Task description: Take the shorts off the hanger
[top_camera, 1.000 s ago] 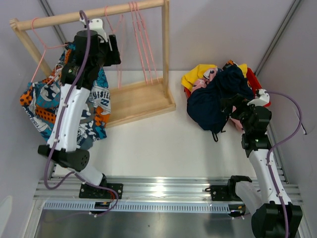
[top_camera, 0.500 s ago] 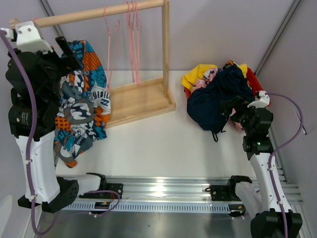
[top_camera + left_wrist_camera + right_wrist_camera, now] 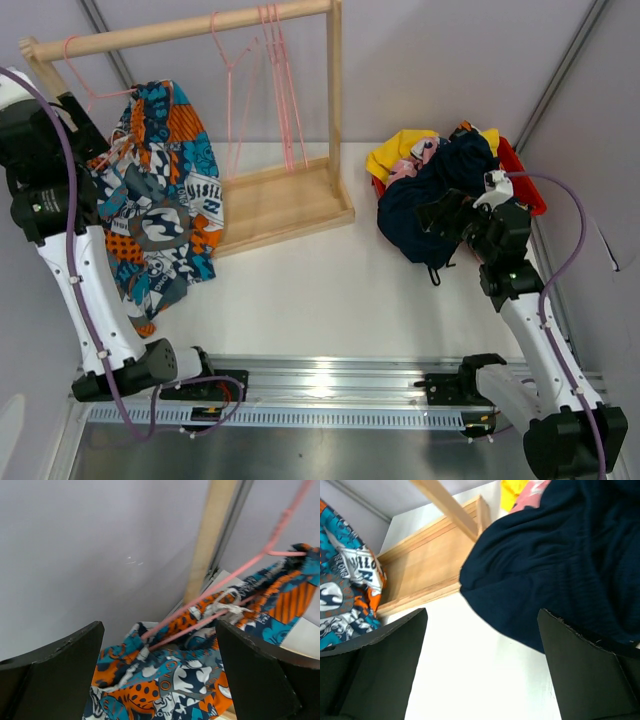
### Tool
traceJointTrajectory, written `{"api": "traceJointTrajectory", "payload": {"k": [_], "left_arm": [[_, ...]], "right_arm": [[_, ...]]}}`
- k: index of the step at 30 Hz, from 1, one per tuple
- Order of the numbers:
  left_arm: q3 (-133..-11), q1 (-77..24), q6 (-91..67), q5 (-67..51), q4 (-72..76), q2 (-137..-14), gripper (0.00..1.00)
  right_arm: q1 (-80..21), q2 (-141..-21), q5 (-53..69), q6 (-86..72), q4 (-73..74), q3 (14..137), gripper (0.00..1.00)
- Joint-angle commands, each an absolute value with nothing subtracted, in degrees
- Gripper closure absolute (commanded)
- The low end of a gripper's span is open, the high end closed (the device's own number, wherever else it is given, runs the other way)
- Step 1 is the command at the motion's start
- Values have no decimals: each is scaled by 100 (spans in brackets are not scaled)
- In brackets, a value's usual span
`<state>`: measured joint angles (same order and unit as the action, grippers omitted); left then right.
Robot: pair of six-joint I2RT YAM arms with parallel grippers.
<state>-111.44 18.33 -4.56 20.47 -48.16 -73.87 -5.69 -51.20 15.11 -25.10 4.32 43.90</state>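
Observation:
Blue-orange-white patterned shorts (image 3: 160,205) hang from a pink hanger (image 3: 88,95) hooked on the wooden rail's left end. My left gripper (image 3: 82,122) stands open just left of them, touching nothing. In the left wrist view the shorts (image 3: 185,680) and hanger wires (image 3: 220,580) lie between and beyond the open gripper (image 3: 157,630). A pile of navy (image 3: 425,215), yellow (image 3: 392,153) and pink shorts lies at the right. My right gripper (image 3: 440,215) hovers open at the pile's near edge; its wrist view shows the gripper (image 3: 481,615) over bare table beside the navy shorts (image 3: 555,565).
The wooden rack (image 3: 285,205) stands at the back left, with empty pink hangers (image 3: 282,80) on its rail (image 3: 190,28). A red tray (image 3: 522,170) sits under the pile. Grey walls close in on the left and right.
My left arm has swung from in front of the rail out to the far left and its gripper has opened. The patterned shorts now hang uncovered. The right gripper shifted slightly left along the pile.

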Motion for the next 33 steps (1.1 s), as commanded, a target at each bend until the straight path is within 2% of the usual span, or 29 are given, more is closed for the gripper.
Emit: {"api": "traceJointTrajectory", "payload": {"k": [1, 5, 13, 16, 19, 20, 29, 33], "left_arm": [[-11135, 2372, -738, 1372, -4570, -7444, 1], [-11303, 2741, -931, 548, -4693, -7848, 2], [-11232, 2760, -1142, -342, -4614, -8085, 9], [-11171, 2751, -1195, -746, -4615, -8147, 17], [-10952, 2716, -1274, -992, -4544, -8060, 28], [-10873, 2638, -1283, -1019, -4509, -7973, 35], [-10731, 1916, -1073, -765, -4623, -7805, 61], [-10670, 1706, -1028, -616, -4614, -7848, 82]], "right_arm": [[-852, -5194, 1399, -2584, 421, 4772, 0], [-1361, -5203, 985, -2470, 633, 4904, 1], [-1503, -4966, 659, -2575, 624, 4588, 1], [-1494, -4922, 607, -2549, 650, 4526, 1], [-1503, -4913, 598, -2522, 624, 4448, 1], [-1494, -4913, 589, -2522, 572, 4412, 0], [-1494, -4896, 589, -2593, 290, 4070, 1], [-1503, -4887, 563, -2584, 246, 3982, 0]]}}
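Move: From the left gripper, the near arm of the last loaded pink hanger is about 7 cm ahead, 4 cm to the right and 7 cm below. The patterned shorts hang from it, their middle some 8 cm ahead, 14 cm right and 20 cm below; the rack's left post stands roughly 12 cm ahead and 4 cm left. From the right gripper, that hanger arm is about 58 cm left, 5 cm ahead and 15 cm higher. Swing the left gripper slightly farther left, then forward and down, about 7 cm ahead and 6 cm lower, and sweep it some 9 cm right onto the pink hanger's arm. Turn it about 25 degrees clockwise and drop its left side, closing the fingers roughly halfway around the arm. Ease the open right gripper a little left, then down about 3 cm over the navy clothes. ##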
